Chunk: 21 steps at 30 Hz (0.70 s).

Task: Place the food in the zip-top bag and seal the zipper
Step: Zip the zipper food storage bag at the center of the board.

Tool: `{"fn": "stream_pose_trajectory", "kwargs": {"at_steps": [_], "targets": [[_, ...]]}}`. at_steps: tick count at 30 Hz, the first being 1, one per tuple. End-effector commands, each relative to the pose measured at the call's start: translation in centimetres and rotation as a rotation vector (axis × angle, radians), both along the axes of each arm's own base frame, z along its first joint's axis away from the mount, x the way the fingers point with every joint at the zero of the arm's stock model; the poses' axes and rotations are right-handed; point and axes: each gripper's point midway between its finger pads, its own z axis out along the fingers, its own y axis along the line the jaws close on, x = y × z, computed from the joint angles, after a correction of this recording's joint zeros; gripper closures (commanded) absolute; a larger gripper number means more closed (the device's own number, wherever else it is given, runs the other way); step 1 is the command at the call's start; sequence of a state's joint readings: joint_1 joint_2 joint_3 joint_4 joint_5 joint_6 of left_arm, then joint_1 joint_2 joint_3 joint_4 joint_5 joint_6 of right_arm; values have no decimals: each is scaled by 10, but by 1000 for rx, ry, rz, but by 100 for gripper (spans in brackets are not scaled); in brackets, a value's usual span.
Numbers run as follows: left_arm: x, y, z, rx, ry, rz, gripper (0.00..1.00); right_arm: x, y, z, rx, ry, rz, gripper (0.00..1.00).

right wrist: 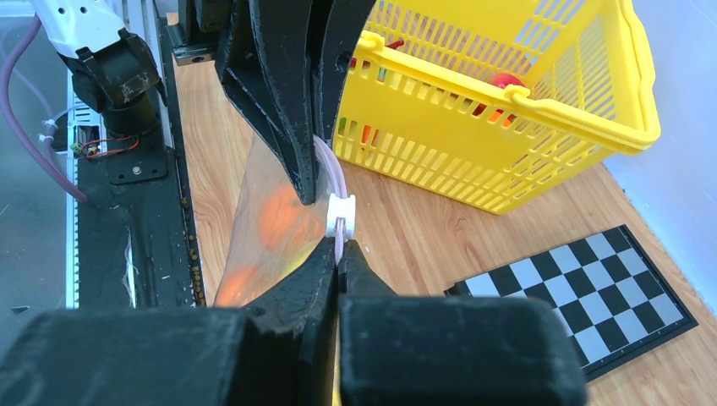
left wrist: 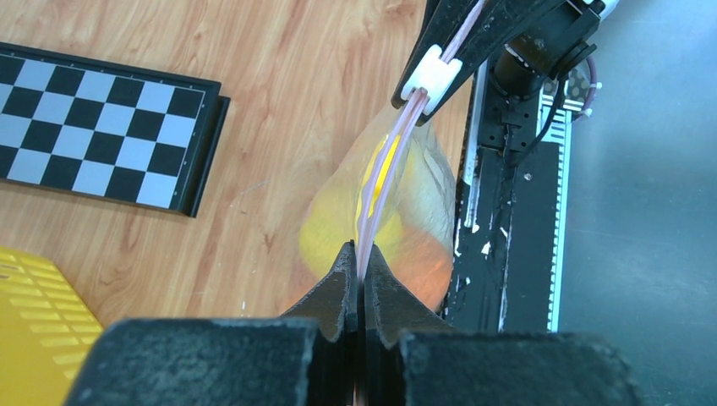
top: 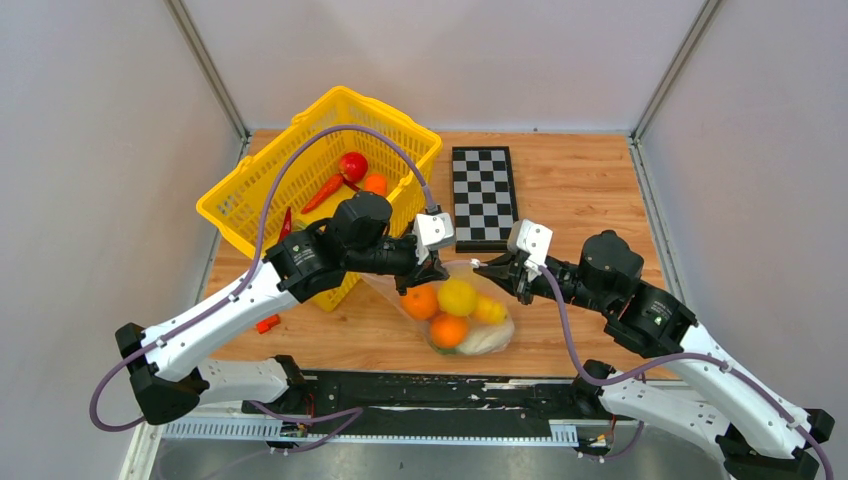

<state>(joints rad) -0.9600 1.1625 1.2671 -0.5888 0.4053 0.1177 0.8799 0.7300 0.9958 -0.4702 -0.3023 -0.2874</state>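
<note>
The zip-top bag hangs by its mouth just above the table's near edge, and the food shows through it: orange, yellow and pale pieces. My left gripper is shut on the zipper near the middle of the bag's mouth. My right gripper is shut on the same pink strip at the right end, just behind a white slider. The strip runs slightly open between the two grippers.
A yellow basket stands at the back left, holding a red fruit, a carrot and an orange piece. A folded checkerboard lies behind the bag. A small red piece lies by the left arm.
</note>
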Motion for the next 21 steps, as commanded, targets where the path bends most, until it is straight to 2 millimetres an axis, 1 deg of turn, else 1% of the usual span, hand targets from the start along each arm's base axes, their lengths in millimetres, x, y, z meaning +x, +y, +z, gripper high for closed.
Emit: {"fn": "stream_pose_trajectory", "kwargs": {"at_steps": [1, 2, 3, 4, 6, 7, 9, 12, 14, 19, 21], "targets": [[3, -3, 26, -68, -39, 9, 100, -1, 0, 20, 43, -42, 11, 100], [4, -3, 26, -71, -41, 15, 99, -1, 1, 20, 43, -39, 13, 100], [5, -3, 27, -74, -44, 23, 90, -1, 1, 19, 42, -37, 14, 100], [6, -4, 28, -80, -48, 28, 77, -1, 1, 18, 42, -35, 14, 100], [7, -5, 33, -97, -56, 29, 55, -2, 2, 19, 46, -35, 21, 100], [7, -6, 36, -109, -59, 27, 49, -3, 2, 19, 49, -36, 24, 100], [5, -10, 45, -147, -67, 9, 46, -3, 3, 19, 49, -34, 31, 100], [-9, -19, 64, -214, -61, -81, 46, -5, 5, 18, 46, -32, 43, 100], [-15, -23, 72, -237, -57, -130, 45, -7, 6, 17, 42, -30, 56, 100], [-17, -29, 78, -245, -74, -174, 46, -10, 7, 16, 37, -32, 81, 100], [-21, -31, 79, -241, -81, -211, 50, -11, 7, 16, 36, -33, 86, 100]]}}
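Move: To the right of the left fingertips, about 5 cm along the zip they pinch and roughly 2 cm higher, sits the white slider. From that hand, the bagged food hangs some 13 cm below, 4 cm back and 3 cm right; the chessboard lies about 20 cm ahead, 7 cm right and 19 cm down. For the right hand, gripping the zip's end, the slider is only 2 cm left and 1 cm ahead, level with it. Letting go of the zip strip, the left fingers open to about half their range, then the hand rises some 5 cm clear of it, also shifting about 2 cm right and 1 cm back while its fingertips tip up roughly 10 degrees towards level. The right hand stays almost in place, still pinching the zip's end beside the slider. ##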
